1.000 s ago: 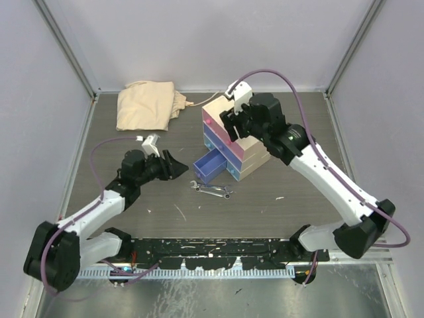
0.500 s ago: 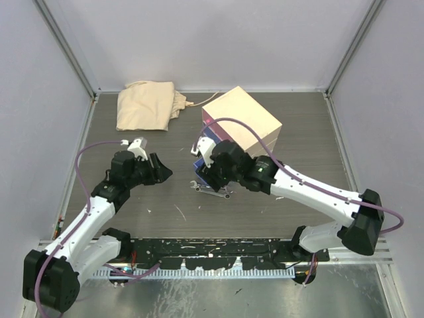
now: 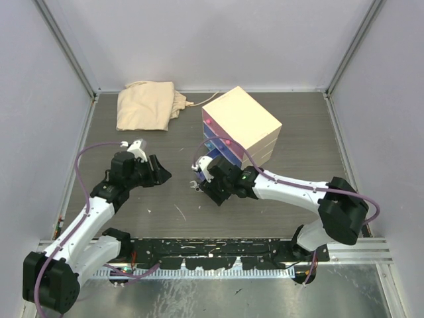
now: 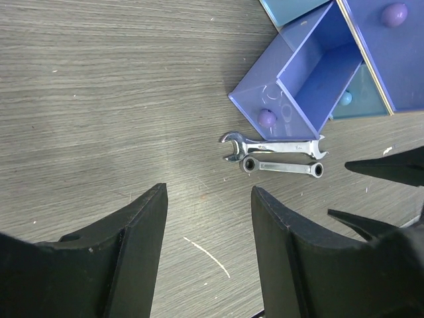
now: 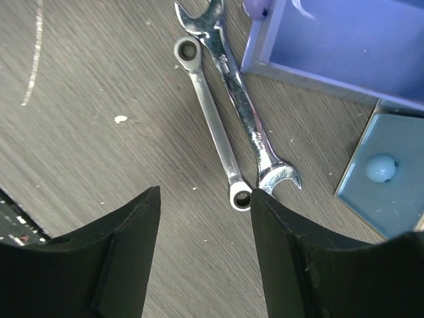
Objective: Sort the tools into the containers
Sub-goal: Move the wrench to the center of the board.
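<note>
Two silver spanners lie side by side on the table, a ring spanner (image 5: 212, 122) and an open-ended spanner (image 5: 238, 106), just in front of the pulled-out blue drawer (image 5: 344, 40) of the cream chest (image 3: 242, 122). The drawer looks empty inside. My right gripper (image 5: 205, 192) hangs open low over the spanners' near ends, nothing between its fingers. In the top view the right gripper (image 3: 204, 187) hides most of the spanners. My left gripper (image 3: 164, 175) is open and empty, off to the left, facing the spanners (image 4: 275, 146) and the blue drawer (image 4: 298, 79).
A beige cloth (image 3: 146, 105) lies bunched at the back left. The light-blue drawers beside the blue one are shut, the pink drawer (image 3: 215, 126) above too. Cage posts and walls ring the table.
The right arm swung from the chest's top down to the spanners in front of the open drawer, its jaws narrowing a little. The left gripper drew back slightly left and widened.
</note>
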Controlling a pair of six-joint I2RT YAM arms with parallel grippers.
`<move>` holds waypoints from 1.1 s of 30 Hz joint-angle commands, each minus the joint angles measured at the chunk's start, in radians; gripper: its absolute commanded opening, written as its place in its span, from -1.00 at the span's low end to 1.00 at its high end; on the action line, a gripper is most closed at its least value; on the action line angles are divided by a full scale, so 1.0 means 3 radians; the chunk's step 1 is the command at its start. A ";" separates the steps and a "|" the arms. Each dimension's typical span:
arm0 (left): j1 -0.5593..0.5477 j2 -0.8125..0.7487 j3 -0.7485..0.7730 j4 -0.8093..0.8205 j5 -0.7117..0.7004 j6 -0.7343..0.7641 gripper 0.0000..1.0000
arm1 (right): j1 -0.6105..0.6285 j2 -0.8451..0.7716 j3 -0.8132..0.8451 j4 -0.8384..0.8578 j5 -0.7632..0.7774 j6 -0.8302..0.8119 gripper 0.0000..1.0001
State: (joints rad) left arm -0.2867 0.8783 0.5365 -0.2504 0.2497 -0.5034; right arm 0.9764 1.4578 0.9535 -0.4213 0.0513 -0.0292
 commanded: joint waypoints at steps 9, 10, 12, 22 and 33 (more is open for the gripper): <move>0.0018 0.0006 0.0114 0.0101 0.0071 -0.0008 0.09 | -0.0208 0.0202 -0.0256 0.0505 0.0086 0.0038 0.23; 0.0020 0.0009 0.0112 0.0106 0.0076 -0.0013 0.09 | -0.0223 0.0206 -0.0273 0.0513 0.0090 0.0039 0.23; 0.0019 0.0032 0.0112 0.0125 0.0094 -0.0025 0.09 | -0.0249 0.0206 -0.0296 0.0507 0.0066 0.0037 0.23; 0.0016 0.0083 0.0088 0.0218 0.0156 -0.0076 0.09 | -0.0274 0.0233 -0.0312 0.0299 -0.0091 0.0161 0.23; 0.0018 0.0126 0.0098 0.0261 0.0206 -0.0114 0.09 | -0.0274 0.0353 -0.0436 0.0375 -0.0096 0.0240 0.15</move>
State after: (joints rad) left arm -0.2859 0.9169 0.5365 -0.2256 0.2905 -0.5335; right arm 0.8948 1.5455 0.8219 -0.3367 0.0349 0.0235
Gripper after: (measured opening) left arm 0.546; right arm 0.593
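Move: Just ahead and left of the right hand, about 8 cm below, lies the ring wrench, its middle some 2 cm forward and 2 cm left. The open-end wrench lies alongside, roughly 3 cm forward and 2 cm left of the hand; the open drawer is about 9 cm forward and 3 cm left. From the left hand, the ring wrench's middle is around 15 cm to the right, 5 cm back and 12 cm down. Sinking about 6.5 cm while easing some 3.5 cm to its right, the right hand comes down over the near-right ring end of the ring wrench, swinging slightly forward and back on the way. The wrist steepens a little and turns slightly clockwise; the open fingers end either side of the ring, just above the board, with no grip yet. ##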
